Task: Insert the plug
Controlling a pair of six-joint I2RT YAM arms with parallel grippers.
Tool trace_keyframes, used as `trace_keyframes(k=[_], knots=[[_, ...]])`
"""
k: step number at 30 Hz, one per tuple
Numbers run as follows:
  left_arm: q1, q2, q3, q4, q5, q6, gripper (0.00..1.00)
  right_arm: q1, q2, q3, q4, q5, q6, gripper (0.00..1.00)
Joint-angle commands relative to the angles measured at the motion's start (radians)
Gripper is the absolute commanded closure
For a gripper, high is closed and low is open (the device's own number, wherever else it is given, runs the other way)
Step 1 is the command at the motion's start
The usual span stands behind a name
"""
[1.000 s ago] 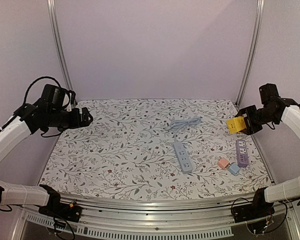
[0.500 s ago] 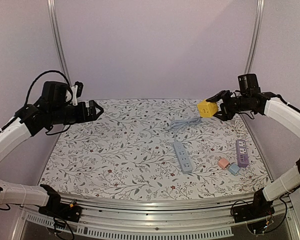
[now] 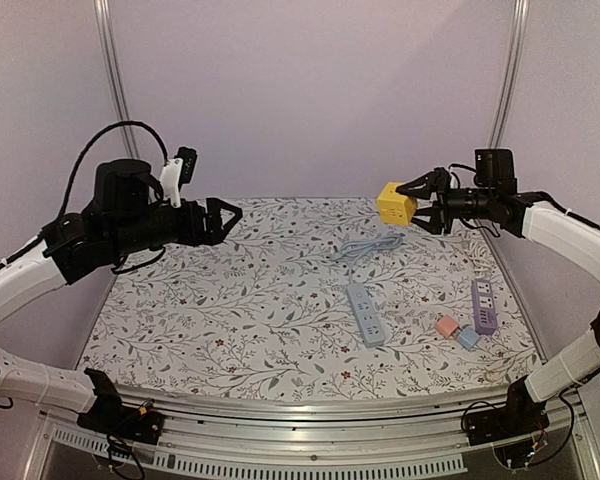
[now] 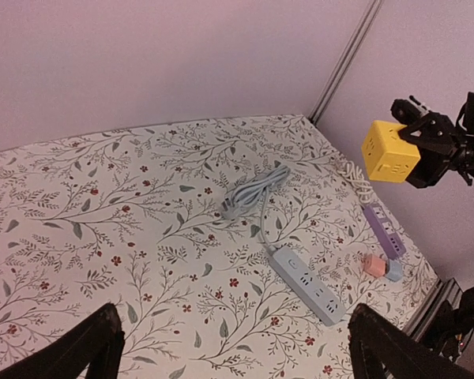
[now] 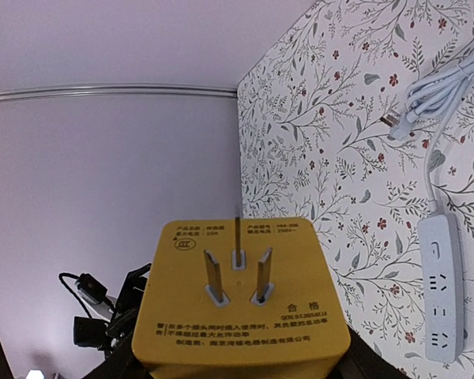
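Note:
My right gripper (image 3: 417, 207) is shut on the plug, a yellow cube (image 3: 395, 203) with three metal prongs, and holds it in the air over the table's back right. The right wrist view shows the plug (image 5: 241, 300) with its prong face towards the camera and black fingers (image 5: 363, 365) beside it. A grey-blue power strip (image 3: 365, 314) lies flat mid-table, its coiled cable (image 3: 368, 246) behind it. My left gripper (image 3: 225, 218) hangs open and empty in the air at the left. Its wrist view shows the strip (image 4: 306, 282) and the yellow plug (image 4: 389, 151).
A purple power strip (image 3: 483, 305) lies near the right edge, with a pink cube (image 3: 446, 326) and a blue cube (image 3: 468, 338) touching beside it. A white cable (image 4: 355, 175) runs along the back right. Metal frame posts (image 3: 500, 100) stand at the back corners.
My right arm has swung up and leftwards, carrying the yellow plug from the right edge to the back right. My left gripper has moved right, towards the table's middle.

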Motion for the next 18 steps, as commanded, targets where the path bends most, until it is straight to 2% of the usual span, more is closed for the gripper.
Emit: trace_keyframes(k=[1,5,9,18], knots=[[-0.112,0.071,0.038,0.098,-0.114,0.037,0.01,0.014,-0.006,-0.031,0.109,-0.004,0.071,1.00],[-0.186,0.150,0.062,0.198,-0.187,0.047,0.00,0.024,-0.007,-0.031,-0.049,0.089,0.186,1.00],[-0.225,0.252,0.097,0.318,-0.232,0.018,0.01,0.043,-0.018,-0.047,-0.086,0.125,0.318,1.00],[-0.267,0.513,0.295,0.413,-0.183,-0.072,0.01,0.090,-0.075,0.049,-0.278,0.275,0.518,1.00]])
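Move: The yellow plug, held in the right fingers, is roughly 27 cm to the left hand's right, 8 cm farther out and 3 cm lower. From that hand, the white power strip lies about 25 cm right, 10 cm ahead and 33 cm down, and the cable bundle some 30 cm right and 34 cm ahead on the table. From the right hand, the strip is about 4 cm left, 2 cm ahead and 29 cm below; the plug sits about 2 cm left and 1 cm ahead. Rightward at nearly constant height, the left hand sweeps about 14 cm towards the yellow plug, edging some 3 cm forward late on, fingers still wide open and not yet touching. Meanwhile the right hand keeps its hold on the plug, sinks about 4.5 cm and rolls some 30 degrees about its own fingers' line, its far side dipping so the prong face turns downward. ##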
